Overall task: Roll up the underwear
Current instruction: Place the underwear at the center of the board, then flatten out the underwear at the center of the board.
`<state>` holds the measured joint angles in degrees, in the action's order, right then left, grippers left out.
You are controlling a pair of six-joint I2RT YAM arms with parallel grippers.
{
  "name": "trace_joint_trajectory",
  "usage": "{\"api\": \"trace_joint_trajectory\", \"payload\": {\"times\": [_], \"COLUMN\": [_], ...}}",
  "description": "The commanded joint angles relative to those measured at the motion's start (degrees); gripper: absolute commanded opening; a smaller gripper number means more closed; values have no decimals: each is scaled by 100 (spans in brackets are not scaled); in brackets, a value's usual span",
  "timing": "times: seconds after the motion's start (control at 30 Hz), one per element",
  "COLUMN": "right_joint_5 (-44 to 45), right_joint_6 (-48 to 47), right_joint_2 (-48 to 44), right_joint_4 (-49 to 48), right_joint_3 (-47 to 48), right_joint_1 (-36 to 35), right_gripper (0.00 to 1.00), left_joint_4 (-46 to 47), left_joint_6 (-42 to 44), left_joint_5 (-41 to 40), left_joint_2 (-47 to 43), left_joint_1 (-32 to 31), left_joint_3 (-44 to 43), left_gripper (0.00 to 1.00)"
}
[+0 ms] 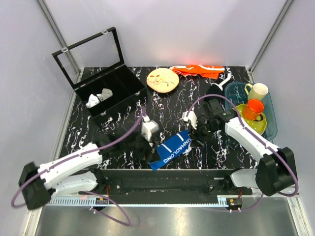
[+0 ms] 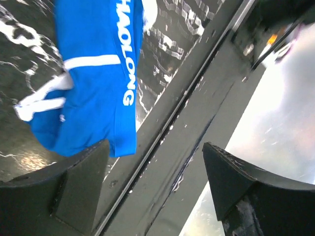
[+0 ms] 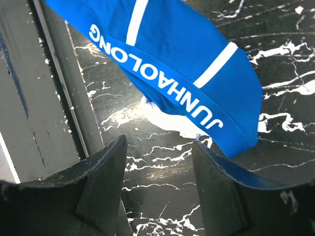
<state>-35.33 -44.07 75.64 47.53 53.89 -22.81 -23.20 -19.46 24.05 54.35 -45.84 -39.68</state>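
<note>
The underwear (image 1: pixel 171 150) is a royal-blue folded strip with white lettering, lying slantwise near the table's front edge. In the left wrist view the underwear (image 2: pixel 93 73) fills the upper left, its end overhanging the table's dark front rail. My left gripper (image 1: pixel 147 153) is open at that lower-left end, with the underwear's corner and the rail between its fingers (image 2: pixel 78 191). My right gripper (image 1: pixel 197 135) is open just past the upper-right end. The right wrist view has the underwear (image 3: pixel 182 73) ahead of the fingertips (image 3: pixel 110 167), with bare marble table between them.
A black compartment box (image 1: pixel 106 93) with white cloth pieces stands at the back left. A round patterned plate (image 1: pixel 162 80) and an orange cloth (image 1: pixel 197 70) lie at the back. A blue tray (image 1: pixel 270 123) at the right holds cups. The front rail (image 1: pixel 172 177) borders the table.
</note>
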Motion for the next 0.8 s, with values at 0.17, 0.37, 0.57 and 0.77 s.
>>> {"api": "trace_joint_trajectory", "payload": {"times": [0.17,0.37,0.57,0.77], "right_joint_5": [-800,-835,-844,-861], "right_joint_6": [-620,-523,-488,-444], "right_joint_2": [-620,-629,-559,-445], "right_joint_4": [-297,-323,-332,-323], "right_joint_3": [-186,-186,-195,-186], "right_joint_1": [470,584,584,593], "right_gripper": [64,64,63,63], "left_joint_4": [-413,-369,-334,-387], "left_joint_6": [-154,-93,-23,-14], "left_joint_5": [-3565,-3943,-3952,-3847], "left_joint_2": [2087,2984,3213,3539], "left_joint_1": [-2876,-3009,-3036,-3088], "left_joint_3": [-443,-857,-927,-936], "left_gripper": [63,52,51,33]}}
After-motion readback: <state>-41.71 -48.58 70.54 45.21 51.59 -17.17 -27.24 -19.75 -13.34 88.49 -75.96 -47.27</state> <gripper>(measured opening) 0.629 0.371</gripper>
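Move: The near-left corner of the spread underwear lies about 3 cm back, 2 cm to the right and 15 cm below my left hand, and the underwear's middle some 5 cm ahead and 10 cm right of that hand, equally low. Far beyond stand the plate, roughly 42 cm ahead and 5 cm right, and the black box, 33 cm ahead and 19 cm left. From my right hand, the underwear's middle is about 12 cm left, 4 cm back and 10 cm down. I drop my left hand about 14 cm onto the near-left corner of the underwear, swinging some 6 cm back towards myself first and then easing about 3 cm forward again. As it sinks, I tip its fingers some 40 degrees from slanting rightward to pointing steeply down, and narrow them from wide open to under half. My right hand, still open and holding nothing, backs off upward by 2 cm. ##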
